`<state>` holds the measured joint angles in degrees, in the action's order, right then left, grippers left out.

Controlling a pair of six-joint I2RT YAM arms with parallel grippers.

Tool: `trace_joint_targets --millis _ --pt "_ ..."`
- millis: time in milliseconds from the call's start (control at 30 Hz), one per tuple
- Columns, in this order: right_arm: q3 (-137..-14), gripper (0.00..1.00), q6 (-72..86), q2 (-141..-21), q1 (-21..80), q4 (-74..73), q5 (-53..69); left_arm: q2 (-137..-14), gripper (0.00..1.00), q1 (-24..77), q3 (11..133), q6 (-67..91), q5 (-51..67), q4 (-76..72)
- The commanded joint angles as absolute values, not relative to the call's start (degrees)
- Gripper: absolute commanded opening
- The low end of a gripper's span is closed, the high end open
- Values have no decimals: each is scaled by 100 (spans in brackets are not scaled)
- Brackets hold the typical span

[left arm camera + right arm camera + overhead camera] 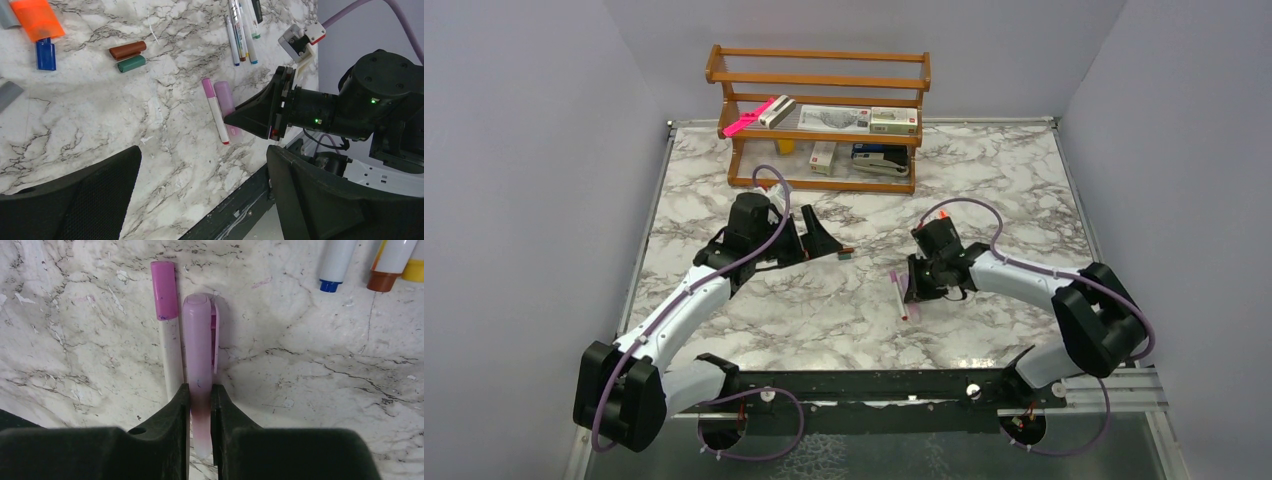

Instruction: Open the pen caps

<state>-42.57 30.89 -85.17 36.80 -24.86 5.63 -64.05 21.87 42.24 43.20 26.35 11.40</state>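
Observation:
My right gripper [200,390] is shut on the lower barrel of a lilac pen [199,335] whose clipped cap points away from me; the pen lies low on the marble. Just left of it lies a white marker with a pink cap [164,290]. In the left wrist view both pens [216,107] lie in front of the right gripper [250,117]. My left gripper [204,152] is open wide and holds nothing. It hovers to the left of the right one [824,241]. Loose caps lie apart: dark red [127,50], green [131,63], blue [45,54], orange [37,19].
Several white-barrelled markers [241,30] lie in a row beyond the lilac pen, their ends showing in the right wrist view [336,265]. A wooden shelf [824,80] with small boxes and a bright pink item stands at the back. The table's dark front rail [235,210] is near.

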Motion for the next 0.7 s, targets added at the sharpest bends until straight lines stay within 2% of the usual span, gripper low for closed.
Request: trace_joint_targets --millis 0,133,267,367,567,667 --pt "-4036 9 3224 -8458 3733 -2556 483 -6470 99 2217 4208 4330 3040 930" --pt "-4253 2 3288 -8104 3726 -2910 244 -6564 99 2229 4273 4246 3395 903" --pt "-4622 1 3305 -7716 3728 -3167 324 -6459 99 2232 4272 4226 3748 801" --pt "-4945 1 3292 -7562 3725 -3162 779 -6212 99 2232 4074 4491 3900 439" --pt "-5308 1 3402 -7340 3719 -2547 2241 -5730 99 2238 3076 5869 4195 -1418" --pt "-5376 1 3563 -7312 3720 -2093 3005 -5553 99 2263 2918 6111 4078 -1663"
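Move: The purple marker lies on the table between the right fingers, its middle about 2 cm ahead of them. The open left gripper, where the marker is taken, is roughly 15 cm to the right hand's left, 5 cm ahead and 16 cm higher. The pink-capped pen lies 2 cm left and 1 cm ahead, the uncapped pens some 15 cm ahead and 7 cm right. From the left hand, the marker is about 15 cm right, 3 cm back and 16 cm below. Still pinching the purple marker below its cap, the right hand firms its grip and, after a brief pause, lifts it about 11 cm, then also carries it some 5 cm left towards the left gripper, tilting until its fingertips swing roughly 20 degrees leftward. The left hand, fingers wide open, draws back about 4 cm and shifts slightly right and up to meet it, rolling its left side down some 15 degrees. ##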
